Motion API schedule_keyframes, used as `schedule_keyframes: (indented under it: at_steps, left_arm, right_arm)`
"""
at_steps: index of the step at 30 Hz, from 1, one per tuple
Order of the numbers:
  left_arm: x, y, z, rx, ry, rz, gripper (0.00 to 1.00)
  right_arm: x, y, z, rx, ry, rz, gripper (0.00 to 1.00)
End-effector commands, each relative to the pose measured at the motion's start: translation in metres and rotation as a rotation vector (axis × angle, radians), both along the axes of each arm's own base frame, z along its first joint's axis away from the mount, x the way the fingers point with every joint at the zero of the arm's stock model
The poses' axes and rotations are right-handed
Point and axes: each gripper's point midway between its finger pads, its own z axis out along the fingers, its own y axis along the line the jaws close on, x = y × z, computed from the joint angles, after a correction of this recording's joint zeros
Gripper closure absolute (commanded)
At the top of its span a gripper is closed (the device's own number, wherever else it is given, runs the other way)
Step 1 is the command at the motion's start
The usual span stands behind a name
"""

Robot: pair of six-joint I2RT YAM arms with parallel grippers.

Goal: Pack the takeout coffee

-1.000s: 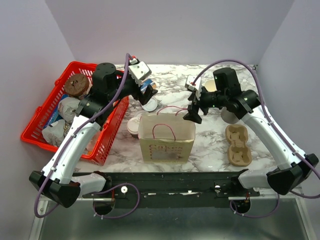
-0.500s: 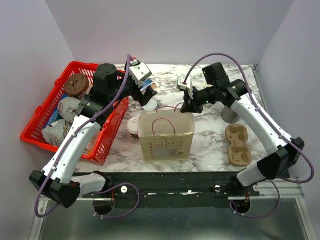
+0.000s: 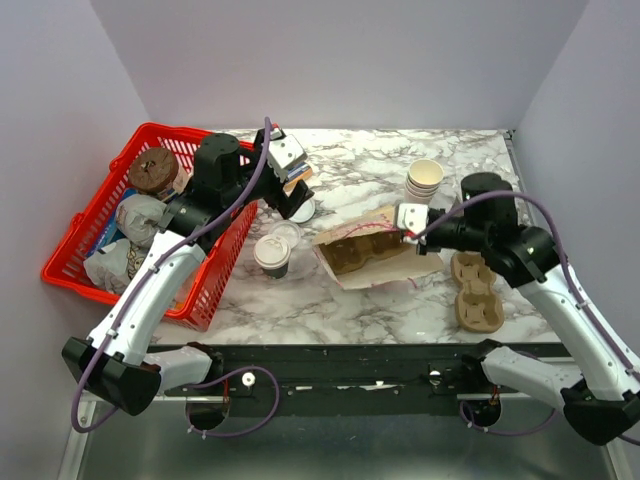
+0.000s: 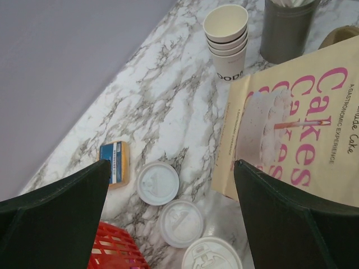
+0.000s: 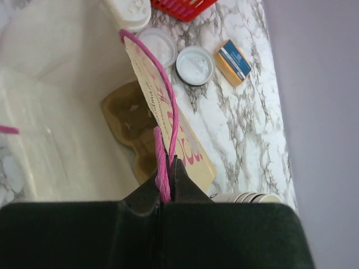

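Observation:
The takeout coffee [image 3: 272,254], a small lidded cup with a dark lower band, stands on the marble table [image 3: 350,160] beside the basket; its white lid shows at the bottom of the left wrist view [image 4: 212,256]. The paper bag [image 3: 365,250] lies tipped on its side, mouth facing left, with a cardboard cup carrier [image 5: 137,134] inside. My right gripper [image 3: 408,228] is shut on the bag's pink handle [image 5: 166,147]. My left gripper [image 3: 297,195] is open and empty above two loose white lids [image 4: 158,182], behind the coffee.
A red basket [image 3: 75,255] of wrapped food stands at the left. A stack of plain cream cups [image 3: 424,180] and a grey cup [image 4: 286,28] stand behind the bag. A second cardboard carrier [image 3: 475,290] lies at the right. A small blue and orange packet [image 4: 115,162] lies near the lids.
The bag stood upright; now it lies tipped on its side to the right, its handle held in my right gripper, which drew back right. The coffee cup shows fully. The left arm barely moved.

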Motion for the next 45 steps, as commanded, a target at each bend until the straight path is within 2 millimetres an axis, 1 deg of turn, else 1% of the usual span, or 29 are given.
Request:
schedule_keyframes:
  at_steps: [1, 2, 7, 8, 9, 10, 11, 12, 13, 14, 15, 16, 17, 18, 19, 20, 21, 24, 25, 26, 27, 28, 29, 32, 34, 35, 38, 42, 45]
  left_arm:
    - [-0.001, 0.001, -0.005, 0.011, -0.007, -0.008, 0.02]
    - [-0.001, 0.001, -0.005, 0.012, -0.006, -0.01, 0.02]
    - [0.0, 0.001, -0.004, 0.009, -0.002, -0.009, 0.02]
    - [-0.001, 0.0, -0.003, 0.005, 0.001, -0.011, 0.02]
    - [-0.002, 0.0, -0.004, 0.007, 0.008, -0.012, 0.02]
    - [-0.003, 0.0, -0.007, 0.013, 0.021, -0.019, 0.02]
    - [-0.003, 0.001, -0.003, 0.029, 0.008, -0.023, 0.02]
    - [-0.007, 0.004, -0.013, 0.061, 0.043, -0.023, 0.03]
    - [-0.007, 0.006, -0.02, 0.086, 0.067, -0.023, 0.04]
    - [-0.007, 0.01, -0.019, 0.112, 0.061, -0.025, 0.04]
    - [-0.014, 0.014, -0.03, 0.146, 0.118, -0.034, 0.04]
    - [-0.015, 0.017, -0.037, 0.169, 0.148, -0.043, 0.04]
    - [-0.017, 0.018, -0.034, 0.187, 0.151, -0.057, 0.04]
    - [-0.024, 0.025, -0.045, 0.242, 0.195, -0.067, 0.04]
    - [-0.022, 0.027, -0.053, 0.269, 0.225, -0.06, 0.04]
    - [-0.021, 0.03, -0.054, 0.285, 0.238, -0.053, 0.03]
    - [-0.021, 0.038, -0.063, 0.323, 0.27, -0.029, 0.03]
    - [-0.018, 0.045, -0.08, 0.368, 0.336, 0.011, 0.02]
    - [-0.016, 0.045, -0.088, 0.373, 0.378, 0.03, 0.02]
    - [-0.014, 0.046, -0.085, 0.366, 0.394, 0.051, 0.02]
    - [-0.017, 0.047, -0.09, 0.369, 0.439, 0.063, 0.02]
    - [-0.015, 0.047, -0.097, 0.379, 0.472, 0.08, 0.02]
    - [-0.015, 0.045, -0.097, 0.355, 0.517, 0.115, 0.02]
    - [-0.02, 0.044, -0.115, 0.355, 0.634, 0.173, 0.02]
    - [-0.02, 0.045, -0.122, 0.35, 0.65, 0.213, 0.02]
    - [-0.019, 0.053, -0.131, 0.377, 0.656, 0.262, 0.02]
    - [-0.017, 0.066, -0.146, 0.428, 0.685, 0.343, 0.02]
    - [-0.026, 0.07, -0.162, 0.495, 0.73, 0.341, 0.02]
    - [-0.026, 0.075, -0.173, 0.531, 0.742, 0.368, 0.02]
  right_arm:
    - [0.005, -0.004, -0.023, -0.067, -0.123, 0.016, 1.0]
    - [0.003, -0.005, -0.025, -0.067, -0.127, 0.017, 0.99]
    - [0.005, -0.008, -0.016, -0.046, -0.124, -0.025, 0.99]
    - [0.006, -0.007, -0.013, -0.036, -0.109, -0.039, 1.0]
    - [0.008, -0.008, -0.005, -0.024, -0.104, -0.055, 0.99]
    - [0.009, -0.005, -0.007, -0.023, -0.063, -0.063, 1.0]
    - [0.006, -0.007, -0.012, -0.039, -0.019, -0.071, 0.99]
    - [0.006, -0.008, -0.014, -0.041, 0.013, -0.08, 0.99]
    - [0.005, -0.008, -0.004, -0.019, 0.04, -0.089, 1.0]
    - [0.001, -0.011, -0.015, -0.045, 0.117, -0.086, 1.0]
    - [0.002, -0.014, -0.011, -0.02, 0.153, -0.082, 1.0]
    - [0.002, -0.015, -0.01, -0.016, 0.18, -0.082, 0.99]
    - [0.001, -0.017, -0.007, -0.023, 0.208, -0.082, 1.0]
    - [0.004, -0.021, -0.008, -0.028, 0.23, -0.091, 1.0]
    - [0.006, -0.024, -0.008, -0.039, 0.232, -0.091, 0.99]
    - [0.006, -0.026, -0.011, -0.049, 0.247, -0.094, 0.99]
    - [0.009, -0.031, -0.015, -0.059, 0.256, -0.11, 1.0]
    - [0.016, -0.04, -0.027, -0.066, 0.251, -0.149, 0.99]
    - [0.018, -0.042, -0.028, -0.064, 0.25, -0.158, 0.99]
    - [0.02, -0.044, -0.029, -0.064, 0.248, -0.162, 0.99]
    - [0.023, -0.049, -0.03, -0.064, 0.251, -0.181, 1.0]
    - [0.024, -0.051, -0.032, -0.064, 0.257, -0.185, 1.0]
    - [0.023, -0.053, -0.033, -0.063, 0.268, -0.189, 0.99]
    - [0.026, -0.059, -0.036, -0.054, 0.286, -0.209, 0.99]
    - [0.027, -0.059, -0.038, -0.046, 0.3, -0.213, 0.99]
    - [0.027, -0.059, -0.038, -0.044, 0.302, -0.216, 1.0]
    - [0.027, -0.061, -0.039, -0.043, 0.306, -0.228, 0.99]
    - [0.029, -0.068, -0.043, -0.04, 0.317, -0.257, 1.0]
    - [0.029, -0.067, -0.046, -0.027, 0.338, -0.265, 1.0]
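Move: My open left hand is set for the lidded coffee cup, about 8 cm to its left, 3 cm back and 28 cm below. A loose clear lid lies some 9 cm farther out than the cup and 3 cm right of it; the red basket's middle is roughly 25 cm left of the cup and 6 cm farther out. My right hand holds the paper bag by its handle, the bag's middle about 4 cm ahead, 6 cm left and 18 cm below. With my right hand I keep the pink handle pinched, dip about 4 cm and come back up, then carry it right and forward, sinking again, the wrist turning some 15 degrees clockwise and tipping down. After a slow start my open left hand drops about 15 cm and swings 6 cm left towards the coffee cup, tipping its fingers steeply down over the lid without touching. ##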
